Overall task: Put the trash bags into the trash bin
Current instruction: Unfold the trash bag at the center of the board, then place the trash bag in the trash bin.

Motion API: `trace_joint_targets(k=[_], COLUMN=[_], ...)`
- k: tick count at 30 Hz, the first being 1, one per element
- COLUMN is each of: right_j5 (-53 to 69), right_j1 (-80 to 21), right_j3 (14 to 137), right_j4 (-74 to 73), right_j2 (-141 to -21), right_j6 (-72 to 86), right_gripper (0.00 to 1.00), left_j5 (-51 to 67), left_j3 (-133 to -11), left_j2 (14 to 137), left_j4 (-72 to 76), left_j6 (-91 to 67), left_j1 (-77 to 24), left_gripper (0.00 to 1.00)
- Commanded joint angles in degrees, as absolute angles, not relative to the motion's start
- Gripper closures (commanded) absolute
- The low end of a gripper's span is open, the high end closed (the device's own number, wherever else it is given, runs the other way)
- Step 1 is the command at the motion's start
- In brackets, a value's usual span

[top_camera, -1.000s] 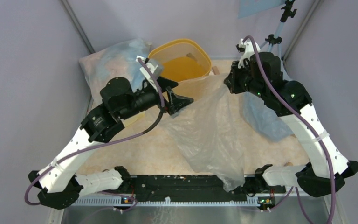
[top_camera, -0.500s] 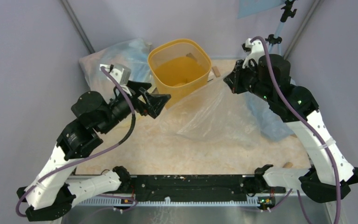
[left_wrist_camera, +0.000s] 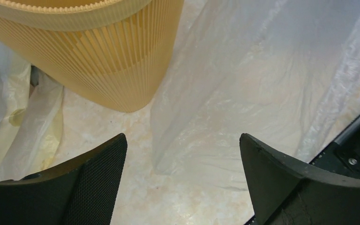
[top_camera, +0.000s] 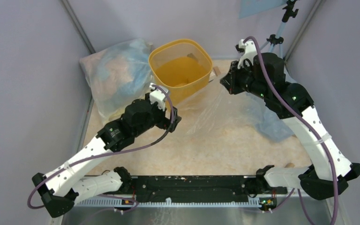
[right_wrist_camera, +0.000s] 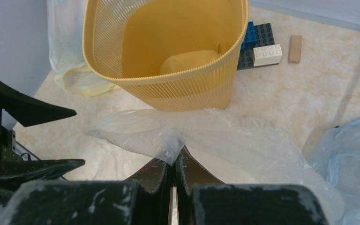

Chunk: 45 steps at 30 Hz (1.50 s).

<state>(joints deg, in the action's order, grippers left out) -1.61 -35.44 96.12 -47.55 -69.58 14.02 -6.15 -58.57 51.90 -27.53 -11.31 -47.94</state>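
The trash bag (top_camera: pixel 215 115) is a clear wrinkly film, pinched at one corner by my right gripper (top_camera: pixel 225 82) and draped down onto the table. In the right wrist view the shut fingertips of the right gripper (right_wrist_camera: pixel 174 157) bite a fold of the trash bag (right_wrist_camera: pixel 168 140), just in front of the yellow trash bin (right_wrist_camera: pixel 168 56). The trash bin (top_camera: pixel 180 70) stands upright at the back centre. My left gripper (top_camera: pixel 175 123) points down at the table by the bin's foot. The left gripper (left_wrist_camera: pixel 183 140) stands open above the edge of the trash bag (left_wrist_camera: pixel 243 93), with the trash bin (left_wrist_camera: pixel 89 51) at upper left.
A big bluish sack (top_camera: pixel 115 79) lies at the back left, and another bluish sack (top_camera: pixel 267 117) lies under the right arm. A yellowish film (left_wrist_camera: pixel 33 122) sits at the bin's left foot. A blue-and-white block tower (right_wrist_camera: pixel 260 47) and a wooden block (right_wrist_camera: pixel 295 48) lie to the right of the bin.
My left arm has swung down and to the right, from beside the bin's rim to the table at the bag's lower edge. The bag has been drawn toward the bin.
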Motion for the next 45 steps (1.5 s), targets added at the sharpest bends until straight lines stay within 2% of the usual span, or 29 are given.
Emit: trace_joint_targets(k=[1, 6, 8, 9, 11, 13, 15, 16, 22, 28, 32, 35, 38, 42, 45], right_j5=[-0.3, -0.3, -0.6, -0.9, -1.7, -2.4, -4.5, -5.7, -10.9, -12.1, -10.6, -8.3, -3.9, 2.0, 6.0], right_j1=[-35.1, -35.1, -35.1, -35.1, -35.1, -35.1, -35.1, -35.1, -35.1, -35.1, -35.1, -35.1, -35.1, -35.1, -35.1], right_j3=[99.9, 100.3, 99.6, 99.3, 99.1, 99.3, 99.8, 100.4, 107.6, 113.6, 112.8, 110.5, 112.2, 115.9, 119.5], right_j4=[-46.9, -47.8, -47.7, -47.7, -47.9, -48.5, -48.8, -48.8, -43.6, -28.3, -15.0, -5.4, -1.8, 2.0, 4.9], right_j2=[-69.9, -69.6, -68.8, -68.5, -68.2, -68.1, -67.9, -67.8, -67.2, -67.2, -65.9, -66.0, -68.9, -74.0, -78.3], right_j6=[11.7, 10.8, 10.6, 10.6, 10.5, 10.2, 10.2, 10.2, 7.9, 3.9, 2.4, 2.3, 3.2, 6.0, 10.0], right_gripper=[1.00, 1.00, 1.00, 1.00, 1.00, 1.00, 1.00, 1.00, 1.00, 1.00, 1.00, 1.00, 1.00, 1.00, 1.00], left_j5=[-11.4, -12.9, -13.2, -13.4, -13.5, -12.6, -9.2, -7.5, 7.1, 8.3, 8.7, 7.0, 4.1, 4.8, -1.1], left_j3=[-58.7, -56.1, -54.3, -53.5, -52.6, -53.4, -56.7, -58.9, -71.9, -91.5, -101.2, -104.4, -105.8, -102.0, -99.0], left_j2=[55.0, 56.6, 56.7, 56.7, 56.6, 56.2, 56.3, 56.5, 59.3, 68.5, 74.6, 76.0, 75.2, 70.5, 65.9], left_j4=[-22.8, -21.8, -20.7, -20.5, -20.5, -21.0, -22.3, -22.8, -16.1, -11.2, -7.0, -2.5, -0.5, 6.3, 10.6], left_j6=[-9.0, -10.3, -11.0, -11.4, -12.2, -12.4, -12.6, -12.8, -13.7, -10.5, -8.1, -6.0, -3.8, 3.3, 7.0], left_j1=[-47.9, -47.8, -47.7, -47.7, -47.5, -47.5, -47.5, -47.5, -47.5, -47.5, -47.4, -47.4, -47.4, -47.4, -47.4], left_gripper=[0.07, 0.13, 0.18, 0.25, 0.45, 0.74, 0.96, 1.00, 1.00, 1.00, 1.00, 1.00, 1.00, 1.00, 1.00])
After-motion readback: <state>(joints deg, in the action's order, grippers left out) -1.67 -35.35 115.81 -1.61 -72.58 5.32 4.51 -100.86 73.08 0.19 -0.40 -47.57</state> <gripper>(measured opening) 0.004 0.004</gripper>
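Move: My right hand already pinches the trash bag, which droops towards my open left hand. The near-left edge I want lies about 2 cm ahead of my left fingers and 6 cm below them. From my right hand that edge is some 17 cm left, 4 cm back and 17 cm below. The trash bin stands about 22 cm ahead of my left hand, neither left nor right, its middle 13 cm lower; the blue bag is some 24 cm right of my right hand, 7 cm ahead and 28 cm down. I dip my left hand about 6 cm, easing slightly forward, and shut its open fingers on the bag's edge while my right hand holds nearly still. Then I swing both hands up fast, the left nearly 40 cm and the right about 30, tipping both sets of fingers upward, the right by over 50 degrees. Both swing several centimetres right on the way, then partly back, and keep their pinch. ##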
